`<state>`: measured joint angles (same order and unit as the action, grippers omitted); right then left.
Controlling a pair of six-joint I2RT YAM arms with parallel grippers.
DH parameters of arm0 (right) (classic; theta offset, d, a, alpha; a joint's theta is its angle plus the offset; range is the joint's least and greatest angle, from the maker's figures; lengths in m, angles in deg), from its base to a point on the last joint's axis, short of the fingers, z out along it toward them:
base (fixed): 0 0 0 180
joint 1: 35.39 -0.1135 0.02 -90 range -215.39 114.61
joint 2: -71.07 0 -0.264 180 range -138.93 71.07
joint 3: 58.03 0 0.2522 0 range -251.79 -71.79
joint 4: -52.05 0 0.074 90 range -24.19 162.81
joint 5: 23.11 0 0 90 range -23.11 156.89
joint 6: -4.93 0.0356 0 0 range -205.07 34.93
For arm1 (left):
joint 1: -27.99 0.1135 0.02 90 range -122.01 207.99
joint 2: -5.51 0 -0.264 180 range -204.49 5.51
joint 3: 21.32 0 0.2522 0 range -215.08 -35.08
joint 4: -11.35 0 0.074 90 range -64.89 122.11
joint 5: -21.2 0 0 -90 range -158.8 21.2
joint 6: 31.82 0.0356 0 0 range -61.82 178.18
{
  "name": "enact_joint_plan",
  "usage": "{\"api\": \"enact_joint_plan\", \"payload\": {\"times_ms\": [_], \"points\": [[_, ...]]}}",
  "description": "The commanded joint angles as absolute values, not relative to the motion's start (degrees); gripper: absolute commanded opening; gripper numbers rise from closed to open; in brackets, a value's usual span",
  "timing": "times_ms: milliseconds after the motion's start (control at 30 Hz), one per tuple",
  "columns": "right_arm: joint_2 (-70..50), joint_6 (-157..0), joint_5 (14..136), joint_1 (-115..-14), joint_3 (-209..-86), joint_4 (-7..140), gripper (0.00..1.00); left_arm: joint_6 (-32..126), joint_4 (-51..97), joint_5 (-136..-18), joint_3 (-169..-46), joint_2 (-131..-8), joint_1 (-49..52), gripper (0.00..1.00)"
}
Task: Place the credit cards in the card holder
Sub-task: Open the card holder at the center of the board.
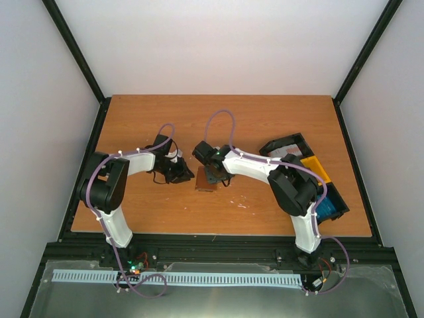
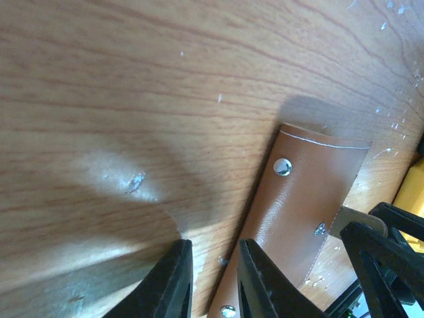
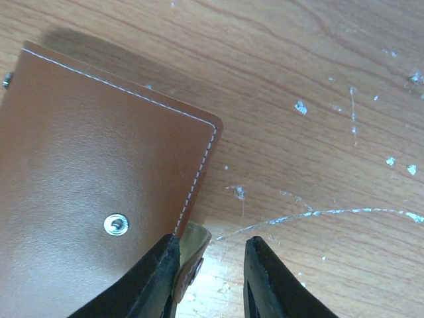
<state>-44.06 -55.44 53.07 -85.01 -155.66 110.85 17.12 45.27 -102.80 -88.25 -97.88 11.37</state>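
Note:
The card holder (image 1: 207,182) is a flat brown wallet lying shut on the wooden table between the two arms. In the left wrist view my left gripper (image 2: 213,244) stands narrowly apart over the long edge of the card holder (image 2: 311,192), one finger above wood, the other above leather. My right gripper (image 3: 211,240) is open at the card holder's (image 3: 99,165) corner. The clasp tab (image 3: 195,242) rests against one finger, the other stands clear of it. Blue flat things (image 1: 326,209), possibly credit cards, lie in a tray at the right.
A black tray (image 1: 286,147) and a yellow tray (image 1: 316,169) sit at the table's right side behind the right arm. Black frame posts stand at the table's corners. White scratches mark the wood near the wallet.

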Motion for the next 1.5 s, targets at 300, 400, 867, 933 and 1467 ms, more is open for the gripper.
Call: {"api": "enact_joint_plan", "payload": {"times_ms": [300,400,867,933,1467], "points": [[-46.39,-55.09,54.86,-83.02,-154.96,108.9,0.17,18.03,49.59,-91.45,-85.79,-100.14,11.51,0.43],[-46.38,-54.96,56.84,-82.05,-154.33,108.16,0.17,17.82,49.2,-91.39,-85.6,-99.17,11.47,0.47],[-45.38,-53.57,62.71,-81.72,-151.31,106.4,0.06,18.19,46.21,-94.08,-82.81,-95.12,11.46,0.64],[-45.07,-53.83,62.27,-81.71,-151.94,106.67,0.03,18.27,44.85,-95.73,-82.23,-93.54,11.47,0.68],[-38.82,-53.42,70.27,-81.4,-159.71,110.95,0.03,23.08,36.81,-102.54,-78.19,-83.84,11.47,1.0]]}}
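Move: The card holder lies between the hands, with its snap tab on the right edge just under the right hand: the tab is about 1 cm to that hand's left, level with it, and about 3 cm below. The holder's middle is some 4 cm left of the right hand, neither ahead nor back, about 3 cm lower. From the left hand the holder's middle lies about 4 cm to the right, level fore and aft, and 1 cm below. The right hand sinks about 2.5 cm to the card holder's right edge, shuts its fingers to pinch the snap tab, then lifts it roughly 7 cm while swinging some 3 cm left over the holder and rolling about 15 degrees, left side rising. Meanwhile the left hand, beside the holder's left edge, spreads its fingers from nearly shut to wide open as it rises about 3 cm and tips its fingers up by 10 to 15 degrees, ending about 1 cm back. ##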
